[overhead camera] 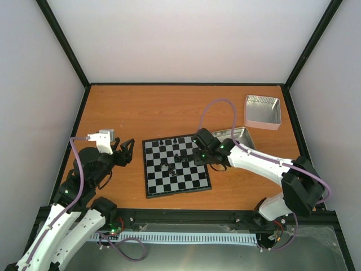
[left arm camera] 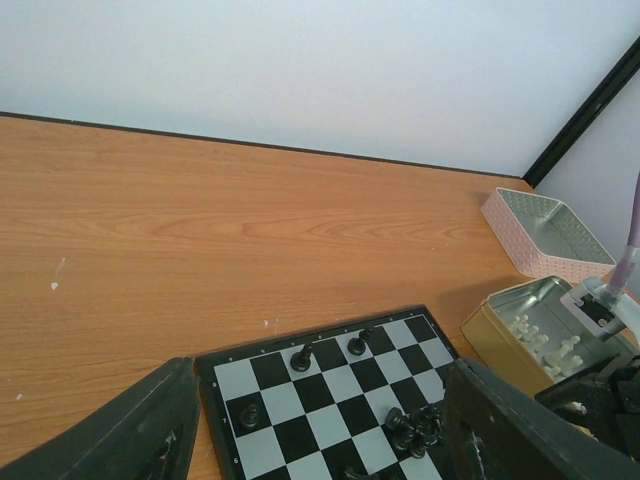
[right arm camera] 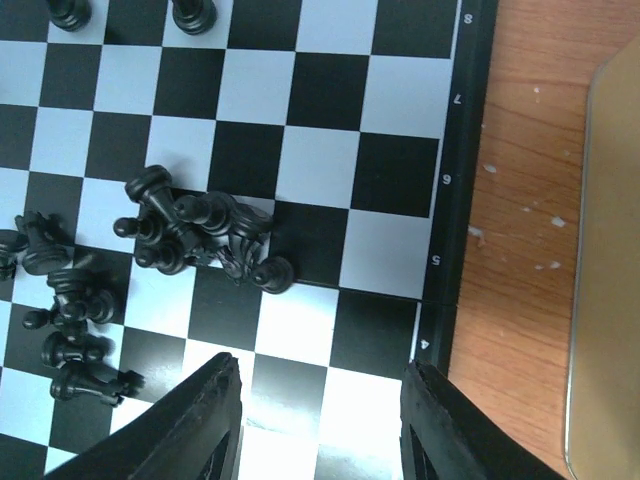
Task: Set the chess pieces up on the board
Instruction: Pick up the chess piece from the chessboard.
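The board [overhead camera: 183, 182] lies in the middle of the table. A heap of toppled black chess pieces [overhead camera: 176, 160] rests on its central squares. Three more stand upright near the far edge [overhead camera: 162, 140]. My right gripper [overhead camera: 198, 156] hovers over the board's right side. In the right wrist view it [right arm camera: 320, 425] is open over bare squares, and the heap [right arm camera: 200, 230] lies just ahead of its fingertips [right arm camera: 205, 415]. My left gripper [overhead camera: 125, 151] is open just off the board's left edge, holding nothing. In the left wrist view the gripper [left arm camera: 320, 440] frames the board [left arm camera: 330, 395] and standing pieces [left arm camera: 301, 356].
An open gold tin [overhead camera: 243, 136] holding tiny cream-white pieces [left arm camera: 540, 340] sits right of the board, close to my right arm. A pink-sided tin [overhead camera: 263, 110] stands at the back right corner. Black frame posts and white walls enclose the table.
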`<state>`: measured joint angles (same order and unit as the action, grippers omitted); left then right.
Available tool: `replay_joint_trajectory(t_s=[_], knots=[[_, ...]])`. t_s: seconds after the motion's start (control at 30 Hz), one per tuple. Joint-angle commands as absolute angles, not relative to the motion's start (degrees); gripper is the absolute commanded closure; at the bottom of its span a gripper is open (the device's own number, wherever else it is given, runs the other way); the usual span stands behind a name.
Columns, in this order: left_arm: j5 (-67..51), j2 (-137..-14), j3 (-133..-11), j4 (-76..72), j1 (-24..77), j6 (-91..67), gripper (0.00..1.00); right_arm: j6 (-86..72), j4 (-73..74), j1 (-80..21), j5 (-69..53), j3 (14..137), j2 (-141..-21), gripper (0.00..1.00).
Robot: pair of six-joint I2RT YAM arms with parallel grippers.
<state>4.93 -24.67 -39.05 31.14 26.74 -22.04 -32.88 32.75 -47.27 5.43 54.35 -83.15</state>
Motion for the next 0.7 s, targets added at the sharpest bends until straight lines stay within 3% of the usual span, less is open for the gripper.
replay_joint_trajectory(t_s=[0.0, 0.67], knots=[[6.47, -23.83, -39.34, 30.65, 27.07, -22.50, 0.32, -33.62, 29.90, -47.11, 3.73, 55.93, -85.41, 0.56], [7.17, -24.03, -39.30, 30.93, 27.07, -22.78, 0.32, -33.47, 30.24, -49.05, 4.68, 66.45, -96.88, 0.59]])
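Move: The dark chess piece at the right-hand end of the jumbled heap lies about 6 cm to the right hand's left, 3 cm ahead and 6 cm below. The rest of the heap is some 2 cm farther left of it; a second small heap lies level with the hand, about 13 cm left, and an upright piece stands 11 cm ahead and 11 cm left. The white-piece tray is about 14 cm right and 7 cm ahead. From the left hand, that end piece lies roughly 20 cm right, 6 cm ahead, far below. Leftward about 5 cm and forward some 3 cm, the right hand glides almost level over the board towards the right end of the heap of dark pieces. Its fingers keep pointing steeply down and stay part-open; nothing is held and it touches no piece yet. The forward drift dies out at the end while the hand still creeps left. ##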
